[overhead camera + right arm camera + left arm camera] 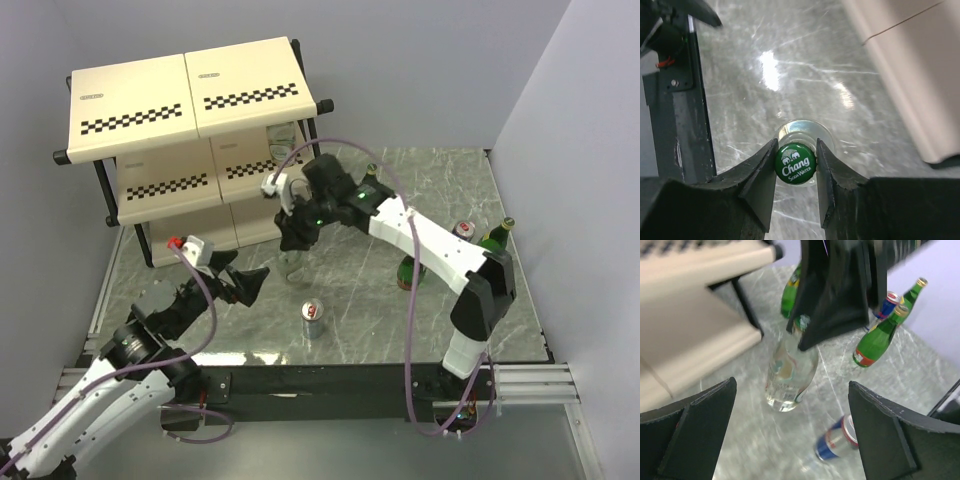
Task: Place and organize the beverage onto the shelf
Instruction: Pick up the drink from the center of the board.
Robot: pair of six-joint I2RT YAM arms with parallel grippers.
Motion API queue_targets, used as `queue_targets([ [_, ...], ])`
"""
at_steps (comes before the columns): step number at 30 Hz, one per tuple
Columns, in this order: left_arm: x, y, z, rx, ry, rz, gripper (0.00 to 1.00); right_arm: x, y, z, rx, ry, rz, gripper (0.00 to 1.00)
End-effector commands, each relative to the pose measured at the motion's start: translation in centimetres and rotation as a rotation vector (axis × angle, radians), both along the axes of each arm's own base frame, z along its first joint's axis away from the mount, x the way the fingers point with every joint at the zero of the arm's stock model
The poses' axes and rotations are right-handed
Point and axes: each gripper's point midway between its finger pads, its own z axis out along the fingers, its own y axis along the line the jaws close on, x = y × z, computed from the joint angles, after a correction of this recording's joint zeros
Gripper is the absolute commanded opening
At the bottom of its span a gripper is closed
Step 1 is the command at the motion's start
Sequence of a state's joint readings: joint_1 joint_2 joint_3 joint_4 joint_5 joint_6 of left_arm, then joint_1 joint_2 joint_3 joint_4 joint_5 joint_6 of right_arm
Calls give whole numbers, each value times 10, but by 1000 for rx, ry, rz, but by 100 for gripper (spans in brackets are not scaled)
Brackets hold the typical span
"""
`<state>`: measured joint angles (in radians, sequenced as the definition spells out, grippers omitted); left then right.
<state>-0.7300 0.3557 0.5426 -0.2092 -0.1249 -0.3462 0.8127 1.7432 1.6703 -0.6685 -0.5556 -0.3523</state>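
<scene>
A short clear bottle (293, 262) with a green cap (795, 163) hangs off the table in front of the shelf (185, 95). My right gripper (796, 146) comes down from above and is shut on the cap, one finger on each side. The left wrist view shows the same bottle (787, 372) under the black right gripper (832, 300). My left gripper (250, 281) hovers just left of the bottle, wide open and holding nothing. A blue-silver can (313, 319) stands nearer the front, also seen as the can (837, 440) by the left gripper's right finger.
Green bottles stand at the right (412, 268), far right (495, 237) and behind the right arm (370, 178). Another can (465, 230) stands near the far-right one. A pale bottle-like shape (283, 140) shows on the shelf's middle tier. The marble top (360, 330) ends at a black front rail.
</scene>
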Motion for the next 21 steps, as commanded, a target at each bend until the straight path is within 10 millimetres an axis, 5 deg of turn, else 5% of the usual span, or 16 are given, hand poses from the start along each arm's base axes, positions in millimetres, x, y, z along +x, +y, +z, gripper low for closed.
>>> queue_targets([
  [1, 1, -18, 44, 40, -287, -103, 100, -7, -5, 102, 204, -123, 13, 0],
  [12, 15, -42, 39, 118, -382, -167, 100, -9, -12, 175, 299, -116, -39, 0],
  [21, 25, -48, 40, 125, -385, -154, 100, -19, -8, 191, 317, -103, -40, 0],
])
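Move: The bottle already hangs by its neck from the right gripper. Its middle is about 8 cm ahead of the open left gripper, 8 cm to its right and 10 cm lower. The right hand has that gripper some 7 cm back, 8 cm to its left and 3 cm above. The can stands about 3 cm back and 13 cm right of the left hand, 20 cm below, or 11 cm back, 5 cm left and 17 cm down from the right. Raise the bottle nearly straight up about 14 cm with the right gripper still pinching its neck, tipping those fingers up some 10 degrees. Meanwhile bring the wide-open left gripper about 5 cm right, and half as far forward, towards the bottle's body, pitching its fingers up nearly 20 degrees with a slight clockwise turn; don't close on the bottle. ##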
